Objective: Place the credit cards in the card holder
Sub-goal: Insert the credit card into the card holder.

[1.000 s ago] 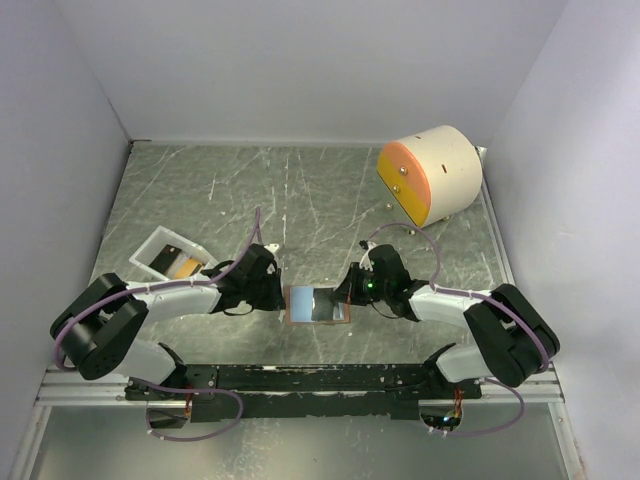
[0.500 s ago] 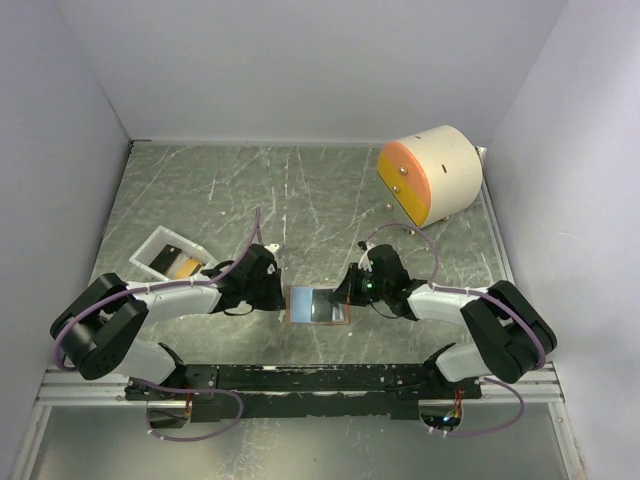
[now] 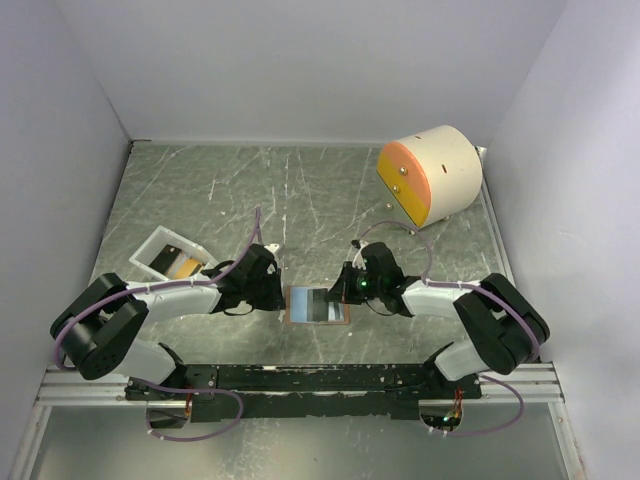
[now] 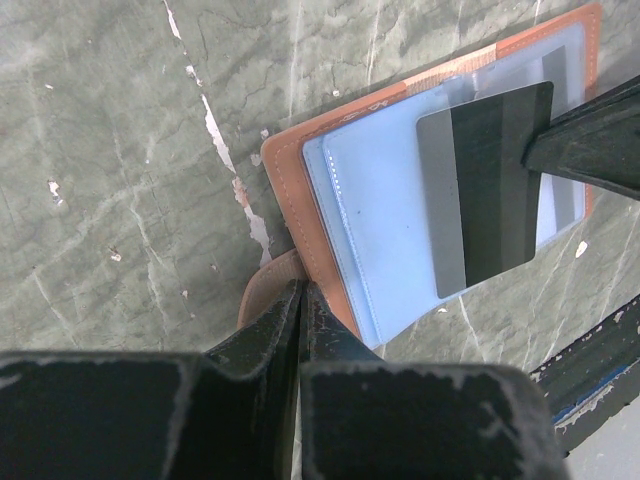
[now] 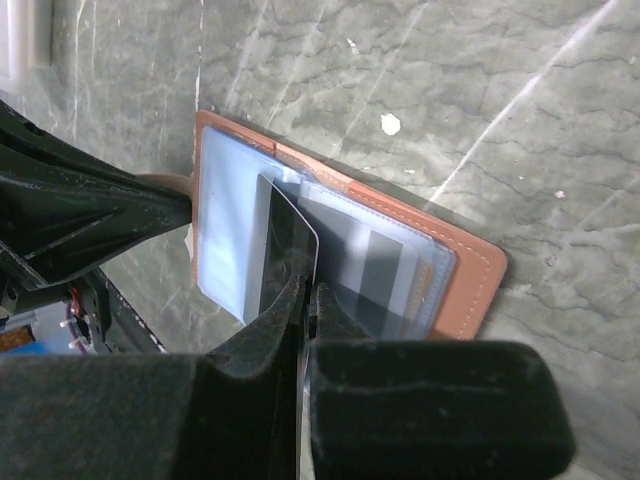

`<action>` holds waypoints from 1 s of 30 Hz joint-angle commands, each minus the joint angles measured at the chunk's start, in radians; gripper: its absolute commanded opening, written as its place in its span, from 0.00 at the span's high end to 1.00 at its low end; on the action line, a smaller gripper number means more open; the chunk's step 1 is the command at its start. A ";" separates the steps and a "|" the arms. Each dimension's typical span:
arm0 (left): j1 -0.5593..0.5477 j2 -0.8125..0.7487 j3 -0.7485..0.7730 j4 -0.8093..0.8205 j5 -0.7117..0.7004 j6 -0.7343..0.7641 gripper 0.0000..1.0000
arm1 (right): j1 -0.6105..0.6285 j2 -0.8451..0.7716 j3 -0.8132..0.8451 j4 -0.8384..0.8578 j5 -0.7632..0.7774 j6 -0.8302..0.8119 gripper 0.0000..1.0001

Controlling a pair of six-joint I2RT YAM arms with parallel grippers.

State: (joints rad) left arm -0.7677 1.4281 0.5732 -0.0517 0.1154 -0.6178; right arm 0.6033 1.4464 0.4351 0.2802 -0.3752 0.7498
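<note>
The card holder [image 3: 337,320] lies open near the table's front edge, a salmon-brown folder with light blue and clear inner pockets [image 4: 385,215]. My left gripper [image 4: 301,292] is shut on the holder's brown tab at its left edge. My right gripper [image 5: 306,290] is shut on a dark grey credit card [image 5: 284,250], which hangs tilted over the inner pockets [image 4: 490,185]. Another card [image 5: 388,272] shows through a clear pocket on the holder's right half. Two more credit cards, a dark one [image 3: 170,252] and an orange one [image 3: 187,266], lie in the white tray.
The white tray [image 3: 143,247] sits at the left, behind my left arm. A big cream cylinder with an orange face [image 3: 430,175] stands at the back right. White walls close in the table on three sides.
My right gripper has moved slightly left with the dark card, over the holder's pockets. The left gripper has kept its hold on the tab.
</note>
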 commanded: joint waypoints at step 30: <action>-0.025 -0.064 -0.094 0.057 0.014 -0.115 0.88 | 0.137 -0.067 0.092 -0.233 0.186 0.098 0.57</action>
State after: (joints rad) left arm -0.7807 1.3720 0.4911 0.0235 0.1215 -0.7235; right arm 0.7181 1.3842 0.5220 0.0742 -0.2016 0.8223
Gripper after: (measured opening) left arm 0.115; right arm 0.424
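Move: The right hand pinches the dark card by its right edge, the card's middle about 2 cm to its left and 1 cm back. The pocket on the holder's left page lies some 4 cm to that hand's left, 1 cm back and 1 cm below; the clear right page is about 3 cm to its right and 1 cm back. From the left hand, still gripping the holder's tab, that pocket is roughly 5 cm right and 1 cm ahead. Leftward, the right hand slides the pinched card about 2.5 cm farther into the left page's pocket, then opens its fingers, letting go of the card, and draws back right and up by a bit over 1 cm, tilting slightly. The left hand keeps its pinch on the tab and drags the holder about 1 cm back towards the base. ##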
